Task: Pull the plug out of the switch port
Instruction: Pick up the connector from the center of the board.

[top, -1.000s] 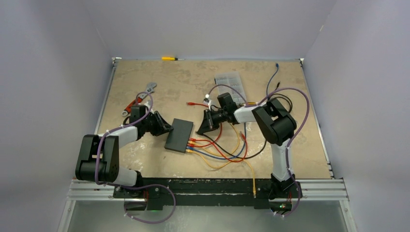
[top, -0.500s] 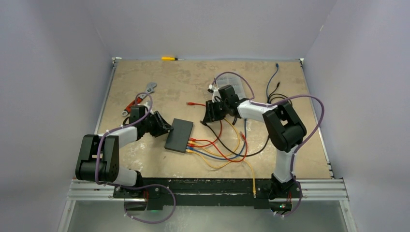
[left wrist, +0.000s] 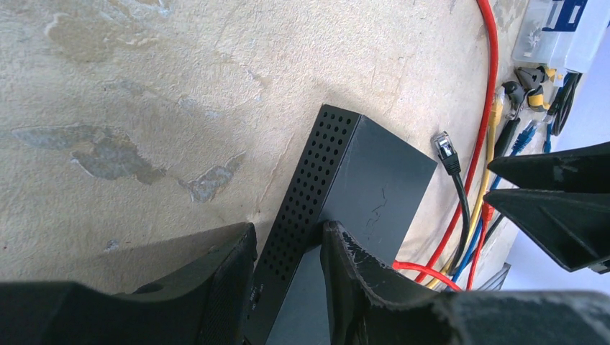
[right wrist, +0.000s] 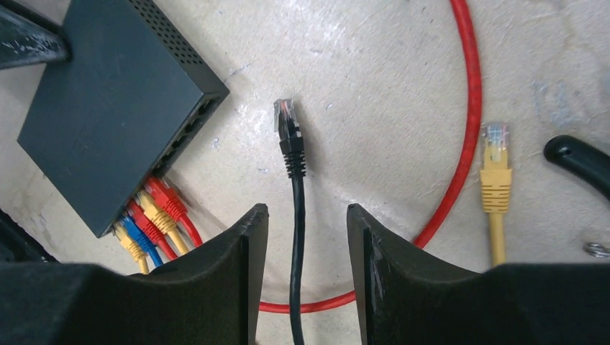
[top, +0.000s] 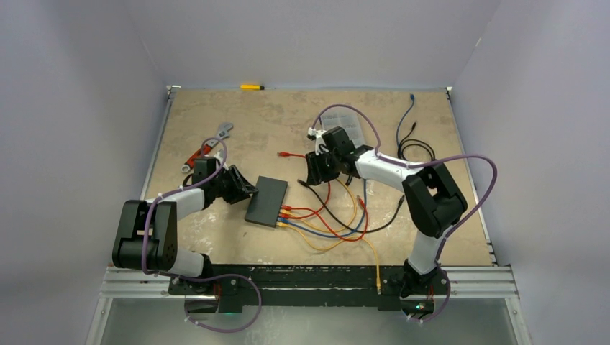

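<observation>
The flat black switch (top: 266,200) (right wrist: 108,108) lies on the table. Red, yellow and blue plugs (right wrist: 155,215) sit in its ports, and the ports beside them (right wrist: 190,126) are free. A black plug (right wrist: 288,126) (left wrist: 444,149) lies loose on the table, out of the switch. My right gripper (right wrist: 307,210) (top: 316,169) is open above its black cable, which runs between the fingers untouched. My left gripper (left wrist: 289,228) (top: 241,188) is open a little. It straddles the switch's (left wrist: 374,187) perforated edge, one finger on the top face.
A loose yellow plug (right wrist: 496,162) and a red cable loop (right wrist: 467,108) lie right of the black plug. A clear organiser box (top: 344,121), a red-handled wrench (top: 196,154) and a yellow screwdriver (top: 250,87) lie further back. Tangled cables (top: 338,223) lie near the switch.
My right gripper has opened, let go of the black cable and drawn back from the switch; its elbow swung right. My left gripper has opened slightly and stayed in place.
</observation>
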Available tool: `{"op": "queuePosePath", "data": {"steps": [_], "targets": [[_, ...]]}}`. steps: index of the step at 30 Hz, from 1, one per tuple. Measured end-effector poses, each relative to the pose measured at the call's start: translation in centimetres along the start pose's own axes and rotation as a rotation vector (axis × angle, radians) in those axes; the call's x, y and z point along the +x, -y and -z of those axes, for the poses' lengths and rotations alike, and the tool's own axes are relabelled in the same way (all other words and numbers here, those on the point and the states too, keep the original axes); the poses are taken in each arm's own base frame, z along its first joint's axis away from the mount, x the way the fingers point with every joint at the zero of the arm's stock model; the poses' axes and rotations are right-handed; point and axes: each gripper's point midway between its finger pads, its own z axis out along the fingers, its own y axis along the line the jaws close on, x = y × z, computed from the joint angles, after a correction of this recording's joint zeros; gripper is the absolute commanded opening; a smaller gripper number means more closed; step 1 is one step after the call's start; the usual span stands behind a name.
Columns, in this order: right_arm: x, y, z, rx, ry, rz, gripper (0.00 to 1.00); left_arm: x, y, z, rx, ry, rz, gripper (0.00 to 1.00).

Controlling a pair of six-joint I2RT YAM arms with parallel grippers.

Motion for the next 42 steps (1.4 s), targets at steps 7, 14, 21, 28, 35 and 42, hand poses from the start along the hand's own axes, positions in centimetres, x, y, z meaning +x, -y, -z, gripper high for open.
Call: {"op": "queuePosePath", "data": {"steps": [7,14,21,28,35,42], "targets": [[1.4,-0.5,-0.2,0.008,-0.048,0.013,0.4,0.0,0.0,0.0,0.0,0.001,0.0,0.38],[3.3,-0.4,-1.5,0.018,-0.109,0.018,0.25,0.0,0.0,0.0,0.001,0.001,0.0,0.38],[3.9,0.1,-1.9,0.038,-0.126,0.013,0.0,0.0,0.0,0.0,0.002,0.002,-0.001,0.38],[3.7,0.3,-1.7,0.057,-0.118,0.014,0.0,0.0,0.0,0.0,0.002,0.002,-0.001,0.38],[1.6,-0.8,0.2,0.039,-0.049,0.017,0.0,0.0,0.0,0.0,0.003,0.003,-0.001,0.38],[-2.2,-2.8,3.4,0.0,0.074,0.018,0.0,0.0,0.0,0.0,0.007,0.005,-0.003,0.38]]}}
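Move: The loose black plug, pulled from the switch, lies about 4 cm to the right hand's left, level with it fore and aft and some 4 cm below; its cable runs back and to the right beneath the open fingers. The switch's middle is about 14 cm left and 6 cm back, the yellow loose plug roughly 4 cm ahead and 4 cm right, the red loose plug 7 cm ahead and 9 cm left. From the left hand the black plug is about 15 cm right and 2 cm ahead. The black cable is pinched just behind its plug's boot: the right hand sinks about 4 cm onto it while easing some 2 cm back, and its half-open fingers close fully there. Keeping that grip, the hand lifts roughly 8 cm, drifting little forward or sideways, the wrist tipping its fingers up by about 10 degrees. ##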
